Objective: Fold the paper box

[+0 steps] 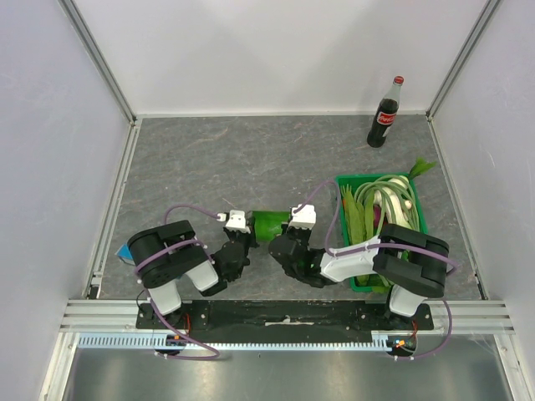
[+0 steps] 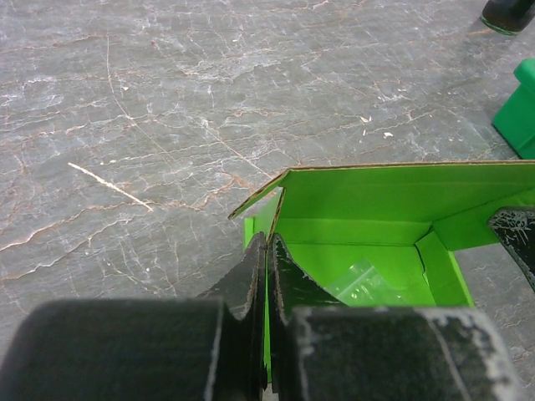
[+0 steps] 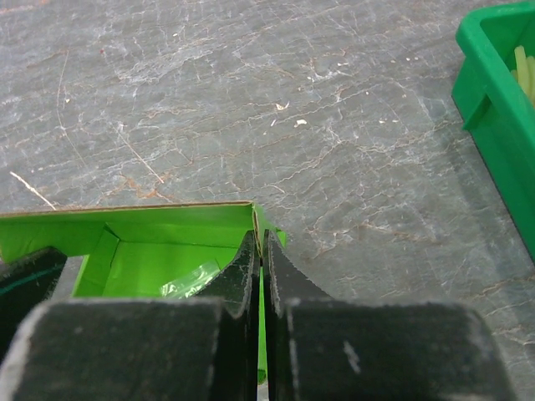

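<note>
The paper box [image 1: 269, 223] is a lime-green card piece held up between my two arms near the table's front middle. My left gripper [image 1: 249, 237] is shut on its left wall; in the left wrist view the box [image 2: 368, 209] opens to the right of the pinched gripper [image 2: 269, 244]. My right gripper [image 1: 288, 239] is shut on the opposite wall; the right wrist view shows the box [image 3: 167, 230] left of the gripper [image 3: 261, 238]. The far flap stands upright. A clear plastic scrap [image 2: 359, 280] lies inside the box.
A green crate [image 1: 424, 219] of vegetables stands to the right, close to the right arm. A cola bottle [image 1: 384, 115] stands at the back right. A small blue block [image 1: 125, 251] lies by the left arm. White walls enclose the grey table.
</note>
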Motion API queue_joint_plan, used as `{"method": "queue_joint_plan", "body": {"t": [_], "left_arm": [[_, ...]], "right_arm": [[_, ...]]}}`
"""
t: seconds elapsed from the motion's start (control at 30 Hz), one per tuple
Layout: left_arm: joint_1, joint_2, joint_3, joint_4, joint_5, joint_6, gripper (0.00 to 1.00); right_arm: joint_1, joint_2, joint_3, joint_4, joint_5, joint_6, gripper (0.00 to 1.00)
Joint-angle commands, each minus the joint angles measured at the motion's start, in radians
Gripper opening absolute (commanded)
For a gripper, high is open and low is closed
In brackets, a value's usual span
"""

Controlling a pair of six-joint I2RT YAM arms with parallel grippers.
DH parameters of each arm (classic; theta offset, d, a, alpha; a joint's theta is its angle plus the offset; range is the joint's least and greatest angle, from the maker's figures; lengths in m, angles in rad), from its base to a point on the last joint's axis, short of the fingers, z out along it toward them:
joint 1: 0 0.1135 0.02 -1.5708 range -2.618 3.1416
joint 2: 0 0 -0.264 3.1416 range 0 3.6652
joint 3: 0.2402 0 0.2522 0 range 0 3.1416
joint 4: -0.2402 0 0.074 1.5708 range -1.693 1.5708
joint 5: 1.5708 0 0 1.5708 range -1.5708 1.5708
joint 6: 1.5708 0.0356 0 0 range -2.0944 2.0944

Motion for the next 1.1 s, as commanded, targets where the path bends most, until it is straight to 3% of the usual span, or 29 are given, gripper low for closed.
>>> {"method": "queue_joint_plan", "body": {"t": [0.0, 0.17, 0.67, 0.87, 0.93, 0.97, 1.07], "left_arm": [[-0.033, 0.044, -0.021, 0.232, -0.033, -0.042, 0.02], [-0.045, 0.056, -0.03, 0.232, -0.044, -0.061, 0.02], [-0.097, 0.064, -0.05, 0.234, -0.101, -0.004, 0.02], [-0.1, 0.021, -0.059, 0.234, -0.066, 0.007, 0.02], [-0.1, -0.018, -0.078, 0.232, -0.039, 0.005, 0.09], [-0.1, -0.06, -0.088, 0.231, -0.023, -0.005, 0.25], [-0.1, -0.172, -0.14, 0.203, -0.006, -0.045, 0.47]], "right_arm": [[0.008, 0.024, 0.064, -0.156, 0.052, 0.215, 0.0], [0.011, 0.049, 0.16, -0.38, 0.056, 0.375, 0.0], [0.045, 0.02, 0.034, -0.327, 0.079, 0.397, 0.0], [0.048, -0.007, 0.0, -0.201, 0.07, 0.251, 0.0], [0.046, -0.002, -0.001, -0.167, 0.078, 0.194, 0.0], [0.046, 0.006, 0.011, -0.167, 0.087, 0.177, 0.0], [0.048, 0.013, 0.017, -0.143, 0.095, 0.125, 0.0]]}}
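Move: The left hand holds the left side flap of the green lid. The box tray's middle is about 2 cm ahead of this hand, 5 cm to its right and 5 cm below; the clear bag on its floor sits some 3 cm ahead, 5 cm right and 6 cm below. From the right hand, which pinches the lid's right corner, the tray's middle is about 2 cm ahead, 5 cm left and 5 cm below, and the vegetable crate's middle is level and some 24 cm to the right. Back and down goes the left hand, some 3.5 cm towards the base, sinking almost 3 cm towards the tray's near left corner; it then rises slightly and opens its fingers, clear of the lid flap. The right hand keeps its pinch on the lid's right corner and draws it back and down about 1.5 cm, turning slightly clockwise. ##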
